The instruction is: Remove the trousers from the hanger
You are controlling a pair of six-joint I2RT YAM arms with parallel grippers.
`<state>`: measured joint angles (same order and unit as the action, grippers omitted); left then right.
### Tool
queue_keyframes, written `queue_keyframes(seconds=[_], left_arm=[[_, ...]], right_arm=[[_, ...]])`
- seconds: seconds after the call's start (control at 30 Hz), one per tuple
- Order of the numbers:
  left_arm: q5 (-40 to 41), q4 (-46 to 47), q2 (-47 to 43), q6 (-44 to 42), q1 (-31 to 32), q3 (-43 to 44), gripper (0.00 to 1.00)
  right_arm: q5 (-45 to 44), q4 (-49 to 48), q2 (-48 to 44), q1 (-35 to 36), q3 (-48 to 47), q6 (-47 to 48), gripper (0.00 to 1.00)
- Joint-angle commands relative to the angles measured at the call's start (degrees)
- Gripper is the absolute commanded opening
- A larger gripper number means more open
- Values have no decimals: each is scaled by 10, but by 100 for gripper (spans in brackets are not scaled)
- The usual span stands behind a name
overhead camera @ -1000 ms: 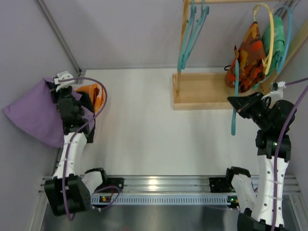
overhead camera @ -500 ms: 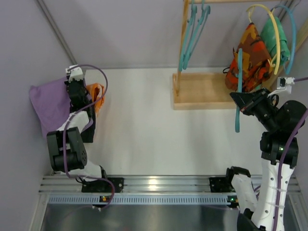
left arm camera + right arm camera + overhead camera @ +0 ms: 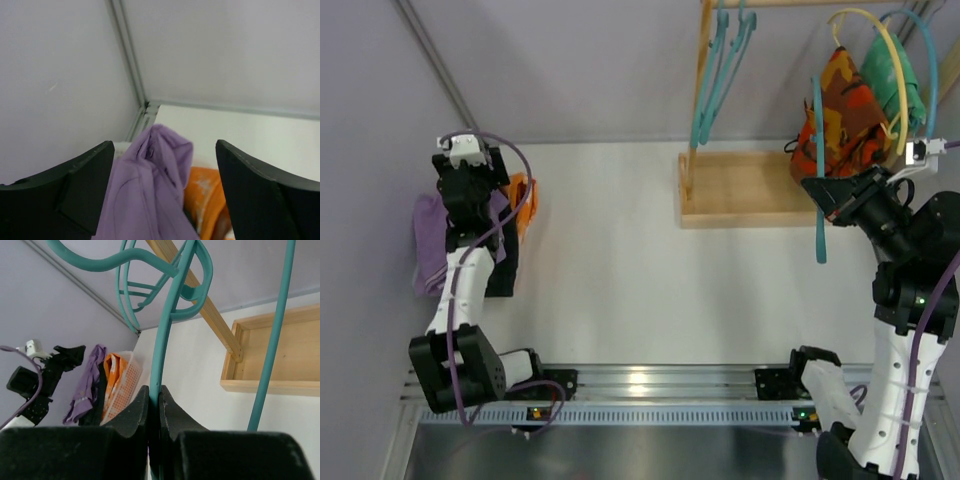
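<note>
The purple trousers (image 3: 428, 245) lie in a heap at the far left of the table, beside my left arm. My left gripper (image 3: 470, 172) is open above them; in the left wrist view its jaws stand wide apart over the purple trousers (image 3: 150, 190), not gripping them. The orange-red-brown patterned trousers (image 3: 845, 115) and the green trousers (image 3: 890, 85) hang on hangers on the rack at the far right. My right gripper (image 3: 832, 197) is shut on a bare teal hanger (image 3: 818, 170), its bar pinched between the jaws in the right wrist view (image 3: 167, 340).
A white mesh basket (image 3: 127, 380) with orange cloth (image 3: 523, 195) stands next to the purple heap. The wooden rack base (image 3: 740, 188) sits at the back right, with two empty teal hangers (image 3: 720, 70) on its rail. Walls close in on both sides.
The purple trousers went from spread out at the left to a small heap, and my left gripper let go of them. My right gripper lifted the teal hanger up toward the rail.
</note>
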<state>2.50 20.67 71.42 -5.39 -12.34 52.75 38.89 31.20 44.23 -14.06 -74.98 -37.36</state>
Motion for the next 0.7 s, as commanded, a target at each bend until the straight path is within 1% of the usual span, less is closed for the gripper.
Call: queue_keyframes(seconds=[0.0,0.03,0.07,0.13,0.23,0.3,0.37,0.4,0.53,0.57,0.63,0.67], left_arm=[[-80,-73,-68,31,-1,66,91],[-106,-85,-77,35,-1,74,98],[-118,-96,-98,43,-1,81,99],[-148,-123,-119,51,-1,96,99],[-194,-128,-162,85,-1,100,99],[-214,-128,-190,119,-1,101,99],[-224,-131,-207,132,-1,104,99],[-230,-135,-213,137,-1,107,99],[-243,-160,-240,154,-1,122,99],[-244,-171,-243,154,-1,126,99],[-243,-179,-253,153,-1,131,99],[-242,-184,-257,154,-1,132,98]], right_arm=[[20,-11,22,-7,-36,-8,0],[23,-24,30,-6,-37,-17,0],[28,-29,36,-6,-36,-24,0],[32,-45,54,-5,-34,-51,0],[36,-84,80,-3,-36,-108,0],[23,-159,102,4,-46,-154,0],[9,-164,125,15,-71,-165,0],[-1,-158,152,25,-87,-158,0],[-69,-143,211,100,-160,-144,0],[-90,-142,224,110,-169,-147,0],[-101,-145,261,135,-206,-149,0],[-129,-137,272,139,-222,-146,0]])
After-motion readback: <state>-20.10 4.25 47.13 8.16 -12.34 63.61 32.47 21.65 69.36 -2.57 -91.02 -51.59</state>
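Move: The right hand already pinches the empty hanger; the free stretch of wooden rail lies about 23 cm ahead, 2 cm left and 12 cm above. Two empty hangers hang some 15 cm ahead and 11 cm left of it, the camouflage garment 13 cm ahead and 8 cm right. From the left hand that rail spot is roughly 18 cm ahead, 44 cm right; the purple trousers lie 8 cm back, 5 cm left, 12 cm below. Right hand carries the hanger about 11 cm forward towards the rail; left rises 17 cm, back and right. ##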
